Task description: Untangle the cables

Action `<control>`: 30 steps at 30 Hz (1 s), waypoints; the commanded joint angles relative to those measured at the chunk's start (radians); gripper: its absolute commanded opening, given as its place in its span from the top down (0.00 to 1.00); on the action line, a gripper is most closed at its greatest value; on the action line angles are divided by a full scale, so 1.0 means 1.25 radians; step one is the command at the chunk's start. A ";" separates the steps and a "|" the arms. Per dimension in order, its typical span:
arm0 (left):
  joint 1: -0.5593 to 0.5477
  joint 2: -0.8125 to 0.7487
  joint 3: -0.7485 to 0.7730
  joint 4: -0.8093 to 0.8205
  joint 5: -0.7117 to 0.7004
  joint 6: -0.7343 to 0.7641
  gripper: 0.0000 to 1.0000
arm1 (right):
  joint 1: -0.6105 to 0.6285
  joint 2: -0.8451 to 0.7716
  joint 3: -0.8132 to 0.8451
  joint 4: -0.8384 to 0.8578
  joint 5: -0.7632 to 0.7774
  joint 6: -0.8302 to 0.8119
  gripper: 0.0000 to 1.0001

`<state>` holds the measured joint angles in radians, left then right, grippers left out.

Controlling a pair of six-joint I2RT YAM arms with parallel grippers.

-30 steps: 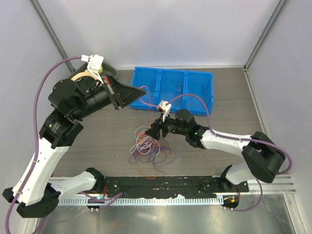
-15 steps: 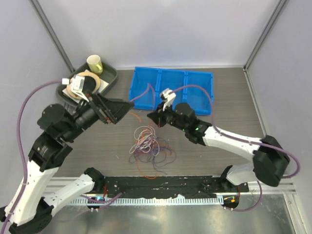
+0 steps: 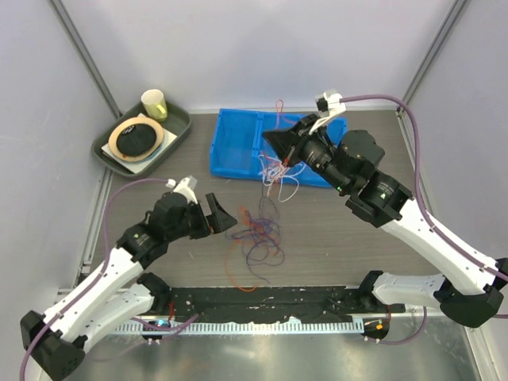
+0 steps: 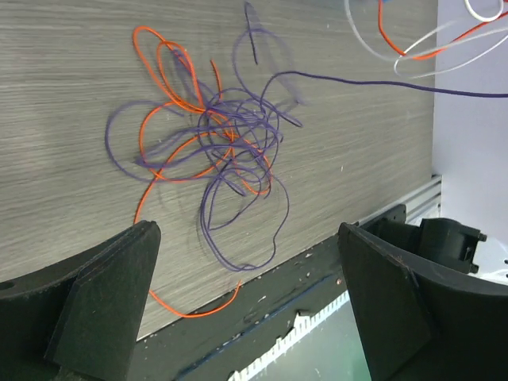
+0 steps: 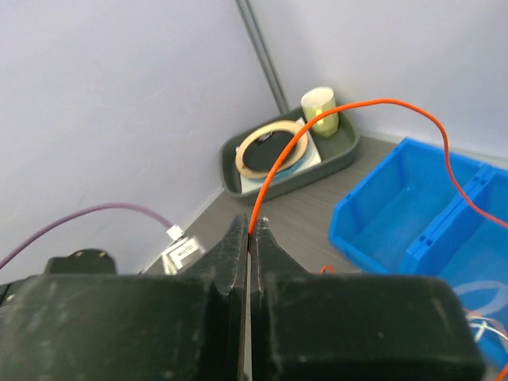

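Note:
A tangle of purple and orange cables [image 3: 258, 234] lies on the wooden table; the left wrist view shows the same cables [image 4: 214, 143] just ahead of my fingers. My left gripper [image 3: 226, 216] sits low at the tangle's left edge, open, and the left gripper [image 4: 250, 294] has nothing between its fingers. My right gripper [image 3: 267, 138] is raised over the blue bin [image 3: 238, 147]. The right gripper [image 5: 252, 230] is shut on an orange cable [image 5: 270, 175]. A bunch of white and orange cables [image 3: 278, 171] hangs below it, with a purple strand trailing down to the pile.
The blue bin [image 5: 413, 214] has three compartments and stands at the back centre. A dark tray [image 3: 139, 139] with a cup and a tape roll sits at the back left. A black rail [image 3: 262, 300] runs along the near edge. Walls close in on three sides.
The right gripper shut on cables and rose toward the bin, pulling white and orange strands out of the pile. The left arm came down from beside the bin toward the table and opened.

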<state>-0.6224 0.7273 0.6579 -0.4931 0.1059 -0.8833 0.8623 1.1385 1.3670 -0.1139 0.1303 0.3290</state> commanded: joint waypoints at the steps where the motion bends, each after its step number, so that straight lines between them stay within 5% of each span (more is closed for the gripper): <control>1: -0.003 0.038 0.011 0.220 0.088 0.011 0.00 | 0.001 0.029 0.033 -0.099 -0.067 0.066 0.99; 11: -0.014 0.088 -0.023 0.548 0.178 0.057 0.00 | 0.001 0.041 -0.044 -0.087 -0.060 0.185 0.99; 17: -0.031 0.178 -0.022 0.581 0.180 0.092 0.00 | 0.001 0.040 -0.070 -0.030 -0.093 0.239 0.99; 21: -0.040 0.251 -0.008 0.593 0.130 0.100 0.30 | 0.001 0.045 -0.066 0.001 -0.163 0.260 0.99; 26: -0.042 0.351 0.010 0.629 0.140 0.082 0.33 | 0.001 0.046 -0.060 0.014 -0.223 0.279 0.99; 28: -0.045 0.395 0.015 0.653 0.151 0.076 0.46 | 0.000 0.045 -0.057 0.008 -0.234 0.280 0.99; 30: -0.045 0.421 0.022 0.647 0.155 0.082 0.69 | 0.001 0.038 -0.046 -0.011 -0.225 0.272 0.99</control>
<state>-0.6704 1.2106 0.6380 0.2310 0.2844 -0.7887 0.8619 1.2022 1.2697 -0.1707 -0.1093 0.6540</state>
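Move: The white-and-orange tangle hanging from the right gripper is about 8 cm ahead of the open left gripper, 14 cm to its right and 8 cm above it. From the right gripper, shut on an orange cable, the hanging tangle lies about 20 cm below, 1 cm ahead and 3 cm to the right. The purple-and-orange pile on the table sits about 2 cm ahead of the left gripper, 10 cm to its right and 17 cm down. Swing the open left gripper right and forward in an arc, about 10 cm right and 6 cm forward, rising some 8 cm and then sinking back to its starting height among the hanging strands, its fingers closing roughly halfway around them. Meanwhile lower the right gripper about 10 cm, tipping it down some 20 degrees, then ease it left and back with a slight rise, keeping its hold on the orange cable. ##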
